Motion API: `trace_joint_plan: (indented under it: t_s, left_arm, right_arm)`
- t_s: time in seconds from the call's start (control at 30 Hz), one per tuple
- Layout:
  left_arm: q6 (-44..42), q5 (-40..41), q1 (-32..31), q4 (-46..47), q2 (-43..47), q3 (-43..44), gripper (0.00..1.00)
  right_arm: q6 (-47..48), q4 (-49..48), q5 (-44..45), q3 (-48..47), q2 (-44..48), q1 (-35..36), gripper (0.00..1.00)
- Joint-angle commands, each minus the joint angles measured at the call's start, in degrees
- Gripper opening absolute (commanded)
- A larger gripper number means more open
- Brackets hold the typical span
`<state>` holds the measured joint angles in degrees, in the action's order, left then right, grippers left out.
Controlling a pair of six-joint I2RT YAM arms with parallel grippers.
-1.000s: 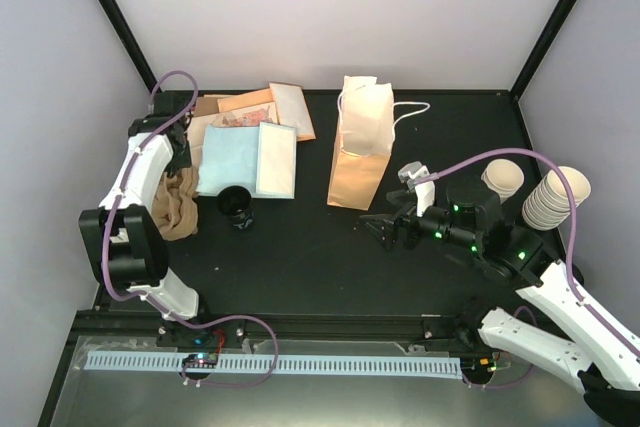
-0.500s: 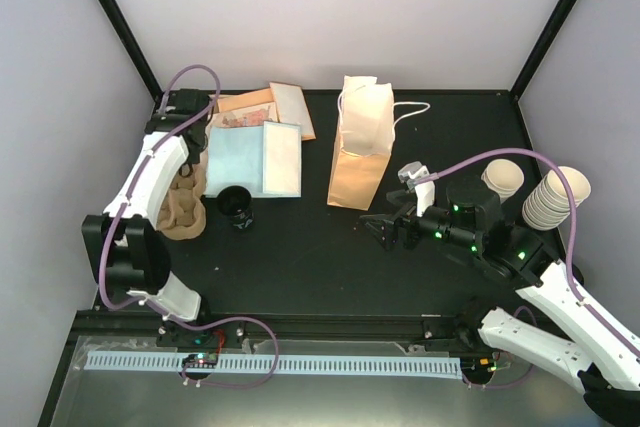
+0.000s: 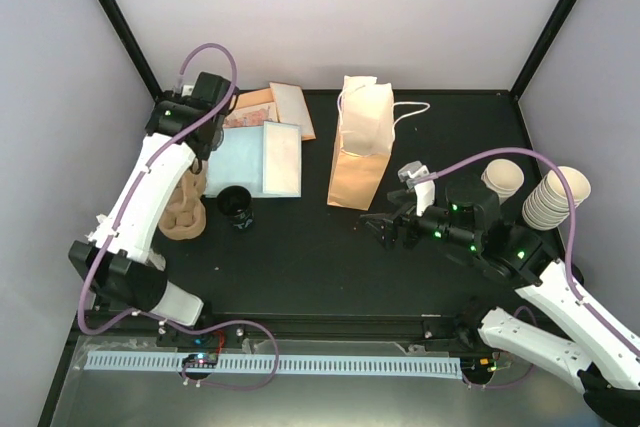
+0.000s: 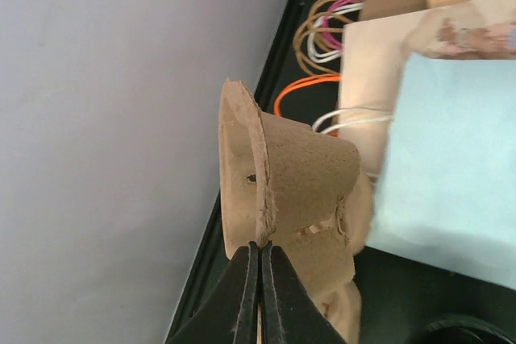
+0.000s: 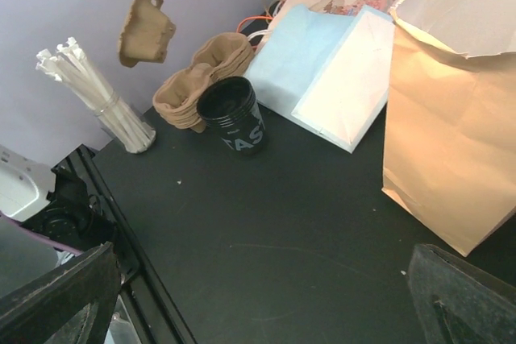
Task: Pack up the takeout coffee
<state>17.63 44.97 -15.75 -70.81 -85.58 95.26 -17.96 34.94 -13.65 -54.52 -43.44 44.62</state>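
Observation:
The takeout coffee (image 3: 237, 207) is a dark cup with pale lettering and an open top, standing left of centre on the black table; it also shows in the right wrist view (image 5: 235, 115). My left gripper (image 4: 260, 252) is shut on the rim of a brown pulp cup carrier (image 4: 294, 191), held in the air above the stack of carriers (image 3: 183, 215), left of the cup. From above, the left gripper (image 3: 199, 155) hangs under its wrist. My right gripper (image 3: 386, 229) is open and holds nothing, right of the cup and in front of the brown paper bag (image 3: 361, 147).
Flat blue and white bags (image 3: 255, 159) lie behind the cup. Stacked cream cups (image 3: 553, 199) and a single one (image 3: 502, 179) stand at the far right. A glass of straws (image 5: 101, 98) stands near the table's left edge, beside the carrier stack (image 5: 205, 78).
My left arm has risen and swung toward the back, lifting the pulp carrier off the stack. The right arm has stayed where it was.

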Motion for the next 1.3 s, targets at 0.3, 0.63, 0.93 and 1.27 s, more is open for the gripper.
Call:
trace_joint_plan:
  t_s: [0.3, 0.63, 0.93, 1.27]
  left_arm:
    - [5.9, -30.5, -15.6, -2.9, 14.7, 1.0, 0.03]
    - [14.3, -35.8, -30.1, 1.0, 17.1, -10.5, 0.04]
    - [23.2, -18.1, -43.7, -3.0, 3.8, -12.7, 0.04]
    - [20.0, -30.8, -47.6, 9.6, -7.4, -10.6, 0.56]
  right_arm:
    - [-6.2, 4.4, 16.4, -1.3, 3.3, 0.2, 1.0]
    - [-11.9, 7.6, 21.5, 3.1, 8.3, 0.3, 1.0]
    - [-16.1, 9.9, 25.2, 6.1, 10.3, 0.3, 1.0]
    - [-18.2, 9.8, 22.7, 8.7, 10.1, 0.2, 1.0]
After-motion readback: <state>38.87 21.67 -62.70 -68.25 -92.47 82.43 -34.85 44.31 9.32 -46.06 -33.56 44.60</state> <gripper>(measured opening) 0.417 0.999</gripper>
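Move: The left hand still holds the cup carrier, and the clear table where it goes lies about 20 cm back, 26 cm to the right and 24 cm below. The carrier stack is some 5 cm back and 2 cm right of the hand, the black cups about 7 cm back and 12 cm right, both over 20 cm down; the paper bag stands 37 cm right and 3 cm back, its middle 13 cm lower. From the empty right hand the clear spot is 15 cm left, 3 cm back and 24 cm down. Carry the pinched carrier with the left gripper about 30 cm right and some 14 cm back, lifting slightly before sinking well below the start, towards the clear table short of the bag; swing clockwise and tip the fingers nearly straight down, then open them to let go. Draw the open right gripper 8 cm right, then lower it 6 cm, turning clockwise nearly 30 degrees. ##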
